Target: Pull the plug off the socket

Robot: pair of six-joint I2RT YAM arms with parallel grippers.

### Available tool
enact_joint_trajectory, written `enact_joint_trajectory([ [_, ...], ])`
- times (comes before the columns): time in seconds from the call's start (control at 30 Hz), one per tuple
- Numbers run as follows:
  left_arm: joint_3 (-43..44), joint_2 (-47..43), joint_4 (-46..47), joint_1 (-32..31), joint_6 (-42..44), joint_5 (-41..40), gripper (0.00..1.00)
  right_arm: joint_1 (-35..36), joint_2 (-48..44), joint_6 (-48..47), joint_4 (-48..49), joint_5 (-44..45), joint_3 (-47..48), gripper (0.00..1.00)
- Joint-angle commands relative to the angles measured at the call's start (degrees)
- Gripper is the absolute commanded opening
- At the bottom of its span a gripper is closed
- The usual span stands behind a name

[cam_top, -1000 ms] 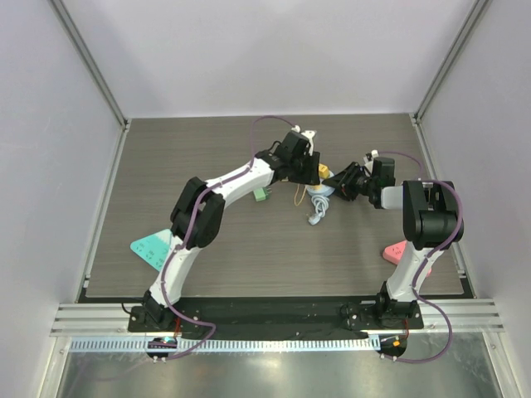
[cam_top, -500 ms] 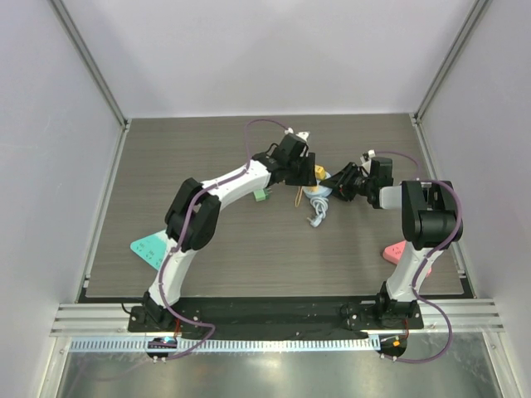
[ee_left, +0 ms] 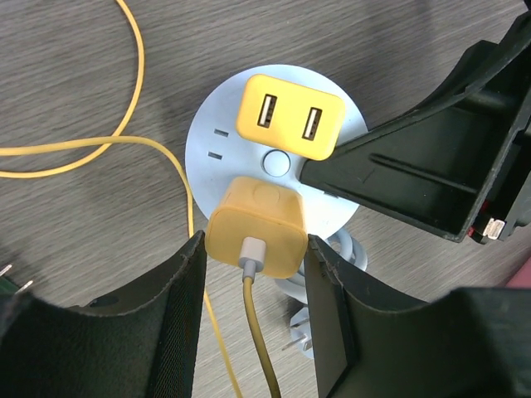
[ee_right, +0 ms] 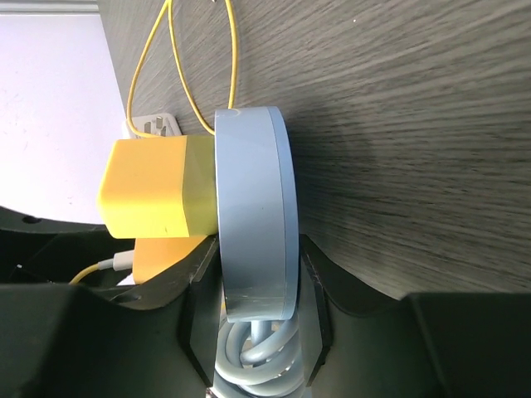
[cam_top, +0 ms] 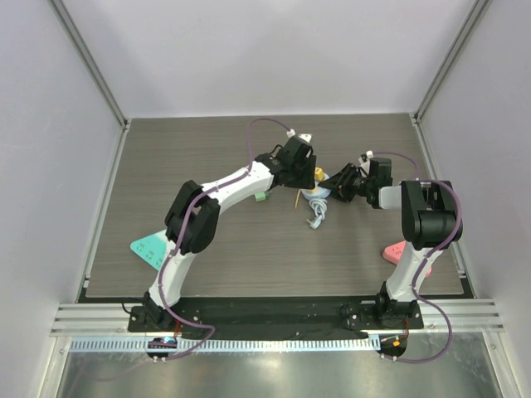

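A round pale blue socket (ee_left: pixel 217 141) is held up just off the table with two yellow blocks on its face. The plug (ee_left: pixel 257 220) is the nearer block, with a yellow cable coming out of its back. My left gripper (ee_left: pixel 255 242) is shut on its two sides. The plug still sits against the socket face. A yellow USB adapter (ee_left: pixel 290 116) is plugged in beside it. My right gripper (ee_right: pixel 253 265) is shut on the socket (ee_right: pixel 253 215) across its thickness, at the rim. In the top view both grippers meet at the socket (cam_top: pixel 319 189).
The socket's grey cord (cam_top: pixel 317 211) is coiled just in front of it, ending in a loose pronged plug (ee_left: pixel 303 340). The thin yellow cable (ee_left: pixel 141 141) loops over the table to the left. A green piece (cam_top: pixel 261 196), a teal card (cam_top: pixel 151 247) and a pink piece (cam_top: pixel 397 250) lie further off.
The left wrist has shifted slightly to the left with the plug in its grip. The right gripper has kept its hold on the socket.
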Motion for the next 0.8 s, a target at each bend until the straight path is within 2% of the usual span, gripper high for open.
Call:
enact_joint_trajectory([
  [0.0,0.2,-7.1,0.9,1.7,-0.4,0.3,0.00,-1.6,1.0,-1.2,-0.8,7.9,0.9,0.01],
  [0.07,1.0,-7.0,-1.1,1.5,1.0,-3.6,0.00,-1.6,0.9,-1.2,-0.8,8.0,0.9,0.01],
  [0.2,0.0,-7.7,-1.8,2.0,-0.1,-4.0,0.00,-1.6,0.9,-1.3,-1.0,8.0,0.8,0.01],
  [0.33,-9.6,-12.1,11.8,6.1,-9.4,7.9,0.00,-1.7,0.7,-1.5,-1.0,8.1,0.9,0.01],
  [0.47,-8.1,-14.3,6.3,4.8,-4.3,-0.6,0.00,-1.7,0.8,-1.5,-1.0,8.0,0.8,0.01],
  [0.53,-9.3,-16.1,4.9,4.2,-2.8,-2.1,0.00,-1.7,0.8,-1.5,-0.9,7.8,0.8,0.01],
  [0.77,-21.1,-30.1,-0.4,4.8,1.1,-7.3,0.00,-2.1,0.7,-1.5,-0.3,7.0,0.7,0.01],
])
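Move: Just beneath the left fingers, which already grip the orange plug, lies the round socket, its middle about 2 cm ahead, 2 cm right and 3 cm down. The yellow adapter on it is some 4 cm ahead and 2 cm right, 2 cm down; the coiled cord is about 6 cm back, 2 cm right and 7 cm below. The right hand still pinches the socket's rim, its middle about 1 cm ahead, 3 cm left and level with that hand. Pulling the orange plug up and away from the socket, the left hand barely stirs at first, then rises about 7 cm while swinging some 9 cm left, drawing slightly back at the end and turning under 10 degrees counter-clockwise, grip kept. The right hand keeps pinching the socket's rim and eases about 2 cm right and forward as the plug hand leaves. ##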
